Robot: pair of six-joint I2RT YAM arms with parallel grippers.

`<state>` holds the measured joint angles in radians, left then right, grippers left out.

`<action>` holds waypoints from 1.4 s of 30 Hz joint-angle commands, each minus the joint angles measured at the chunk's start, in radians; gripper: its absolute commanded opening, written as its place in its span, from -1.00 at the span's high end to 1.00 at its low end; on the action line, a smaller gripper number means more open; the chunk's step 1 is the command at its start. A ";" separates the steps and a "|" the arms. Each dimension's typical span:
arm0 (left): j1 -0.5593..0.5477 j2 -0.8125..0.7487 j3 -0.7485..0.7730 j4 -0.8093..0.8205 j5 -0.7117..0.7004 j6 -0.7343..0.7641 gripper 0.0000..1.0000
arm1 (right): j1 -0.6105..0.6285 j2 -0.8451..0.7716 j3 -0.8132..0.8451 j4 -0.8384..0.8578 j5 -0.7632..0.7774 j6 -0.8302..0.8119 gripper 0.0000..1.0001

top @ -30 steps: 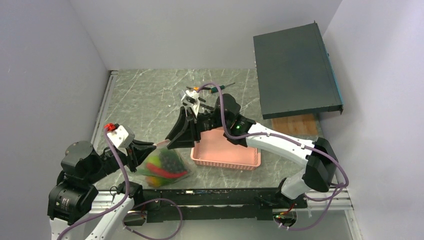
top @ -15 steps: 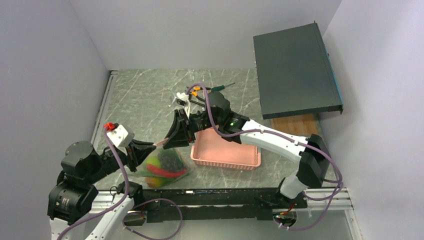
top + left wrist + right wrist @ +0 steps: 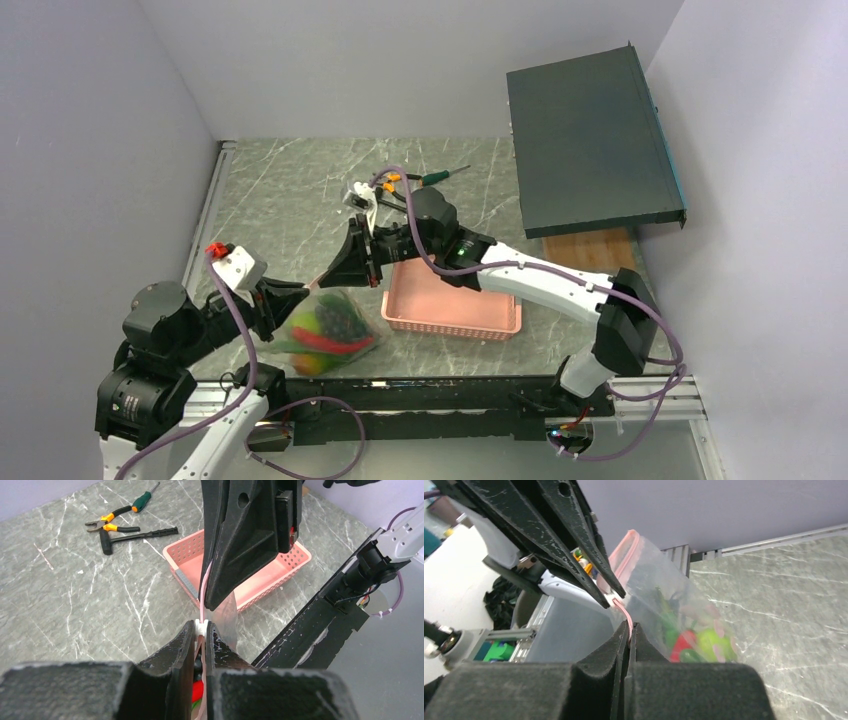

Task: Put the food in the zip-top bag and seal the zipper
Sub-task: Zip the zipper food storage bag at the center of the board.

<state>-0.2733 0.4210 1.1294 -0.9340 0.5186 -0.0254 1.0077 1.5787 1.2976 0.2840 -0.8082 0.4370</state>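
Note:
The clear zip-top bag (image 3: 345, 335) lies near the table's front left, and it also shows in the right wrist view (image 3: 659, 585). The food (image 3: 325, 325) is inside it: red, green and dark pieces (image 3: 696, 642). My left gripper (image 3: 200, 627) is shut on the white end tab of the pink zipper (image 3: 204, 587). My right gripper (image 3: 630, 628) is shut on the same zipper strip (image 3: 624, 555), a short way along from the left fingertips (image 3: 611, 597). Seen from above, the two grippers meet tip to tip over the bag's mouth (image 3: 315, 287).
The pink mesh basket (image 3: 455, 300) stands just right of the bag, under the right arm. Orange-handled pliers, a green screwdriver and a black hammer (image 3: 112, 522) lie further back. A dark flat box (image 3: 590, 140) and a wooden board (image 3: 590, 250) fill the back right.
My right gripper has moved left to the bag's mouth and closed on the zipper strip. The left gripper has kept its hold on the end tab.

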 commanded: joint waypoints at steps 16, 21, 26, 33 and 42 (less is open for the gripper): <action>0.002 -0.051 0.152 -0.268 -0.194 -0.031 1.00 | -0.152 -0.090 -0.178 0.280 0.188 0.166 1.00; 0.002 -0.058 0.175 -0.307 -0.212 -0.036 1.00 | -0.186 -0.072 -0.186 0.310 0.173 0.185 1.00; 0.002 -0.065 0.205 -0.350 -0.241 -0.036 1.00 | -0.211 -0.064 -0.182 0.317 0.172 0.186 1.00; 0.002 -0.074 0.233 -0.391 -0.268 -0.038 1.00 | -0.232 -0.055 -0.180 0.325 0.173 0.192 1.00; 0.002 -0.096 0.243 -0.422 -0.289 -0.045 1.00 | -0.245 -0.040 -0.190 0.347 0.165 0.213 1.00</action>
<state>-0.2737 0.3462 1.3422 -1.3182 0.2554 -0.0483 0.7864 1.5352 1.1088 0.5381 -0.6876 0.6407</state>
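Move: The left gripper already pinches the white slider between its pads; from the right gripper, shut on the zipper's end, this slider lies about 3 cm to the left and 2 cm back. The bagged food hangs some 13 cm below the left hand and 2 cm nearer the base. From the right hand, the pink basket is about 20 cm right, 8 cm ahead and 18 cm down; the hammer is about 25 cm ahead, 11 cm right and 20 cm down. Keep the right gripper shut on the zipper end and draw it forward about 10 cm and a little right, away from the left hand, turning some 20 degrees clockwise. At the same time pull the left gripper left and back, roughly 8 cm in all, still pinching the slider so it runs along the zipper, turning slightly counter-clockwise. Go quickly at first, then ease off. ##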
